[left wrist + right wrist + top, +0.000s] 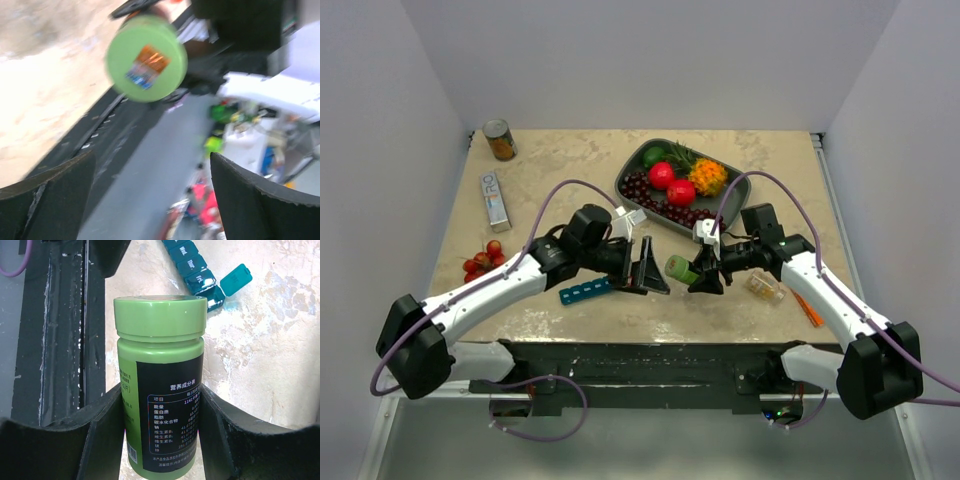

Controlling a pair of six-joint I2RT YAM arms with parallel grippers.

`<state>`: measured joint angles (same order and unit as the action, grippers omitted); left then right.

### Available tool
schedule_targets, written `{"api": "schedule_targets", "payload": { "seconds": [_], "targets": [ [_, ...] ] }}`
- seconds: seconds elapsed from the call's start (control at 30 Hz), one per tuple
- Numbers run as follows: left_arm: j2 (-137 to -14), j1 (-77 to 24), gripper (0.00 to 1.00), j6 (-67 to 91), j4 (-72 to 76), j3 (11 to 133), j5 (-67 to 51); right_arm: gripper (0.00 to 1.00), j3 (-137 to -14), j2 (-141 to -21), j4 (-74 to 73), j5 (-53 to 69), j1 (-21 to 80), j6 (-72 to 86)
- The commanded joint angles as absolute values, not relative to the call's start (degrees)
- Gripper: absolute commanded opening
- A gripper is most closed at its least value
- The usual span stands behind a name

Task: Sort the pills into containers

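Observation:
My right gripper point(161, 432) is shut on a green pill bottle point(159, 365) with a black label, its lid on, held well above the table. In the top view the bottle point(677, 266) points left out of the right gripper point(704, 278). Facing it, my left gripper point(652, 274) stands wide open a short way from the lid. The left wrist view shows the blurred green lid point(146, 57) ahead of the open left gripper point(155, 197), with nothing between the fingers point(50, 197). The teal containers point(585, 292) lie flat below the left gripper; the end compartment's lid point(236, 279) of the containers point(197, 270) stands open. No pills show.
A dark grey tray point(632, 172) of fruit stands at the back middle. A can point(500, 140) and a white box point(495, 198) lie at the back left, with red berries point(483, 261) nearer. A small clear box point(765, 287) and an orange stick point(809, 310) lie under the right arm.

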<state>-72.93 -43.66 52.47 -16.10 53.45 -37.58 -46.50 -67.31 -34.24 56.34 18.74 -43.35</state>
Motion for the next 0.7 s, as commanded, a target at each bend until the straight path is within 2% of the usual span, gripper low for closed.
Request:
{"api": "schedule_targets", "payload": {
  "seconds": [0.0, 0.23, 0.33, 0.57, 0.67],
  "targets": [
    [-69.5, -43.1, 0.99, 36.1, -22.5, 52.3, -37.9, 0.0, -47.5, -66.1, -33.5, 58.7, 18.5, -44.4],
    [-61.4, -43.2, 0.99, 16.6, -19.7, 49.1, -35.2, 0.0, -47.5, -66.3, -33.9, 59.1, 18.4, -45.0],
    [-56.4, -43.2, 0.99, 10.3, -14.1, 45.1, -32.4, 0.0, -47.5, -66.0, -34.3, 59.2, 18.2, -45.5],
    [-49.9, -43.2, 1.0, 4.3, 3.6, 38.4, -22.8, 0.0, -47.5, -66.2, -34.9, 59.9, 18.1, -46.3],
    [-51.1, -43.2, 1.0, 0.7, 7.2, 38.4, -23.8, 0.0, -47.5, -66.1, -35.2, 59.9, 18.2, -46.8]
  ]
}}
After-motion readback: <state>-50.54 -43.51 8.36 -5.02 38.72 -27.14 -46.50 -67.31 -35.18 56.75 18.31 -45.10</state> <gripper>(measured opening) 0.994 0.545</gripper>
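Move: Just off the left hand's open fingers, the green bottle cap sits about 5 cm to the right, some 3 cm ahead and 1 cm lower. The teal pill organizer lies roughly 12 cm to the left hand's left, level with it fore and aft, and the produce tray some 23 cm ahead and 6 cm right; both are about 11 cm below. From the right hand, which grips the bottle, the cap is about 4 cm left, 1 cm ahead and 2 cm up. Backing away from the cap, the left hand travels about 5 cm left, dipping a couple of centimetres and drawing slightly back before it rises and eases forward again. Its wrist meanwhile rolls nearly 60 degrees, clockwise as seen from behind the hand along its fingers, which stay wide open and free. The right hand stays in place and keeps its grip on the bottle. ##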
